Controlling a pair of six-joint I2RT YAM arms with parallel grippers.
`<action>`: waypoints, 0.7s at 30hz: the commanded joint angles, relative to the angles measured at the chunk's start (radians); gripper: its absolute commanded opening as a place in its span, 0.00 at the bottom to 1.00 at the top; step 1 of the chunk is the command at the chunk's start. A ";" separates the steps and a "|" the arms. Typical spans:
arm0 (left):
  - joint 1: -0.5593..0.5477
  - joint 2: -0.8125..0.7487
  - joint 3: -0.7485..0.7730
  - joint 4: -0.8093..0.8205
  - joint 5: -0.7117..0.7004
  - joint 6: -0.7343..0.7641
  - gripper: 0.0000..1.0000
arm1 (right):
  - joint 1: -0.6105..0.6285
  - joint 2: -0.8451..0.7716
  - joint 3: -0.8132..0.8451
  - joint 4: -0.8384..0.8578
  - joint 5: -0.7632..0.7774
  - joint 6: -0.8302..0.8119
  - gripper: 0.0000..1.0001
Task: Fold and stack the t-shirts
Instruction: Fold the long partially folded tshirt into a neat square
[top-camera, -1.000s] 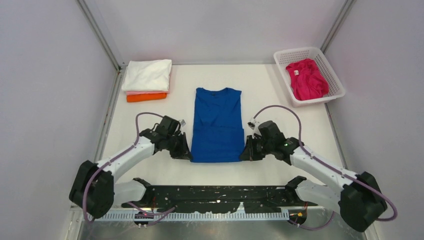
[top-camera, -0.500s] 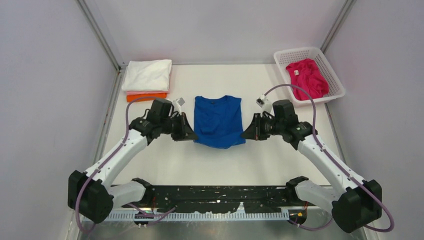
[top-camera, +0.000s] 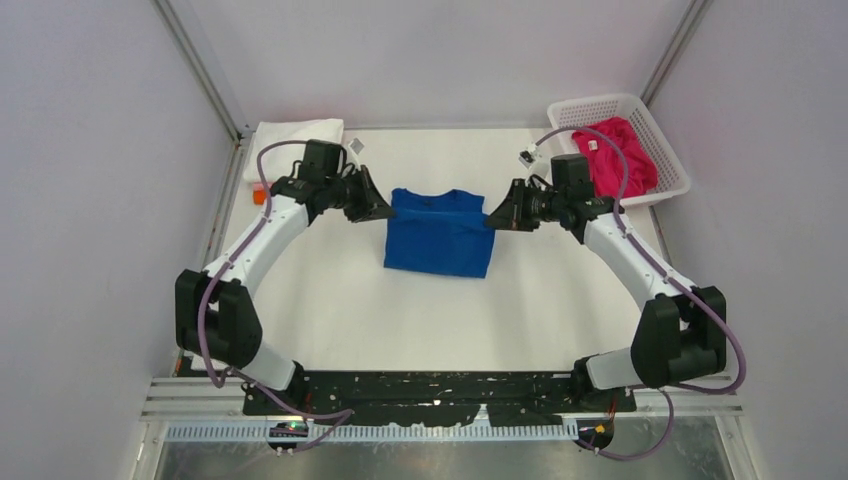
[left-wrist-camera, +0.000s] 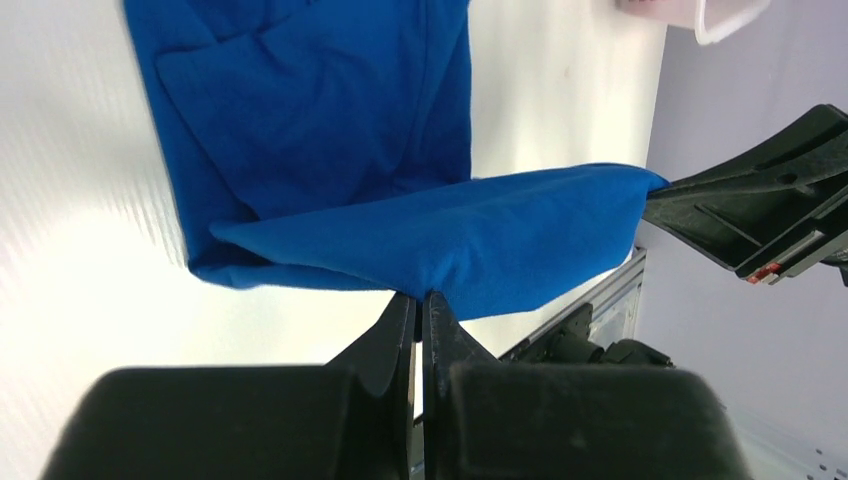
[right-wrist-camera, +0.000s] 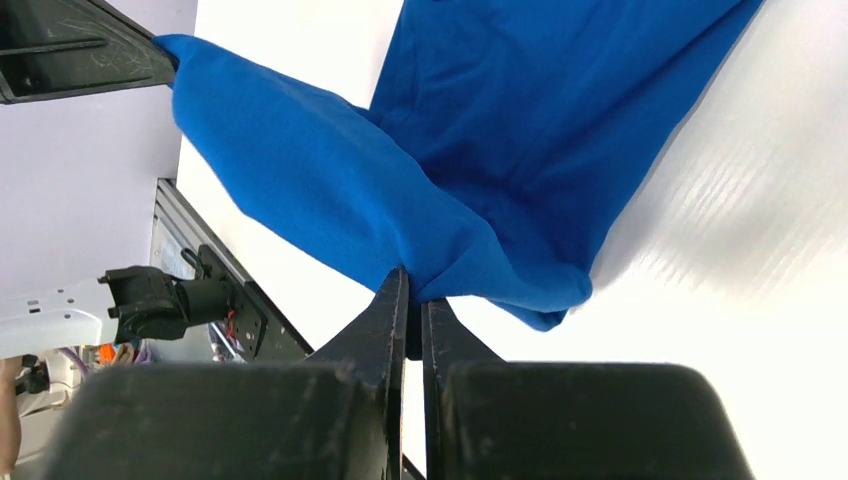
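A royal blue t-shirt (top-camera: 438, 235) lies mid-table, its near half folded up and carried toward the collar. My left gripper (top-camera: 385, 212) is shut on the fold's left corner, and the right gripper (top-camera: 490, 219) is shut on the right corner. In the left wrist view the blue t-shirt (left-wrist-camera: 420, 230) stretches from my left gripper (left-wrist-camera: 421, 296) across to the other gripper's black fingers (left-wrist-camera: 760, 210). The right wrist view shows the blue t-shirt (right-wrist-camera: 520, 130) pinched in my right gripper (right-wrist-camera: 409, 277). A stack of folded t-shirts (top-camera: 283, 140), white on top, sits at the back left, partly hidden by the left arm. A magenta t-shirt (top-camera: 620, 155) lies crumpled in the basket.
A white lattice basket (top-camera: 581, 109) stands at the back right corner. Grey walls and metal rails close in the table on three sides. The black base rail (top-camera: 430, 395) runs along the near edge.
Both grippers have carried the blue shirt's bottom edge away from the near side toward the collar, folding it in half. Both arms stretched further across the table.
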 joint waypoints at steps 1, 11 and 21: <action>0.029 0.080 0.100 0.030 0.010 0.032 0.00 | -0.023 0.084 0.103 0.064 -0.051 -0.024 0.05; 0.067 0.296 0.314 -0.038 -0.076 0.065 0.00 | -0.070 0.321 0.255 0.121 -0.042 0.008 0.05; 0.090 0.533 0.499 -0.058 -0.078 0.055 0.00 | -0.085 0.543 0.394 0.172 0.035 0.035 0.05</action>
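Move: Each hand holds a corner of the blue t-shirt's hem some 18 cm above the table. The shirt's collar edge, which the hem is taken to, lies about 17 cm ahead and 8 cm right of the left hand, and some 18 cm ahead and 8 cm left of the right. The shirt's near edge is about 3 cm back and 7 cm right of the left hand. The folded stack stands roughly 24 cm ahead and 22 cm left of the left hand; the basket is about 24 cm ahead and 29 cm right of the right hand. Forward and gradually down, both hands together carry the pinched hem corners over the lying part of the shirt towards its collar edge, about 12 cm out and some 5 cm lower, sinking faster at the end. Both grippers stay shut on the cloth, keeping the hem stretched between them, with the wrists turning only slightly. ##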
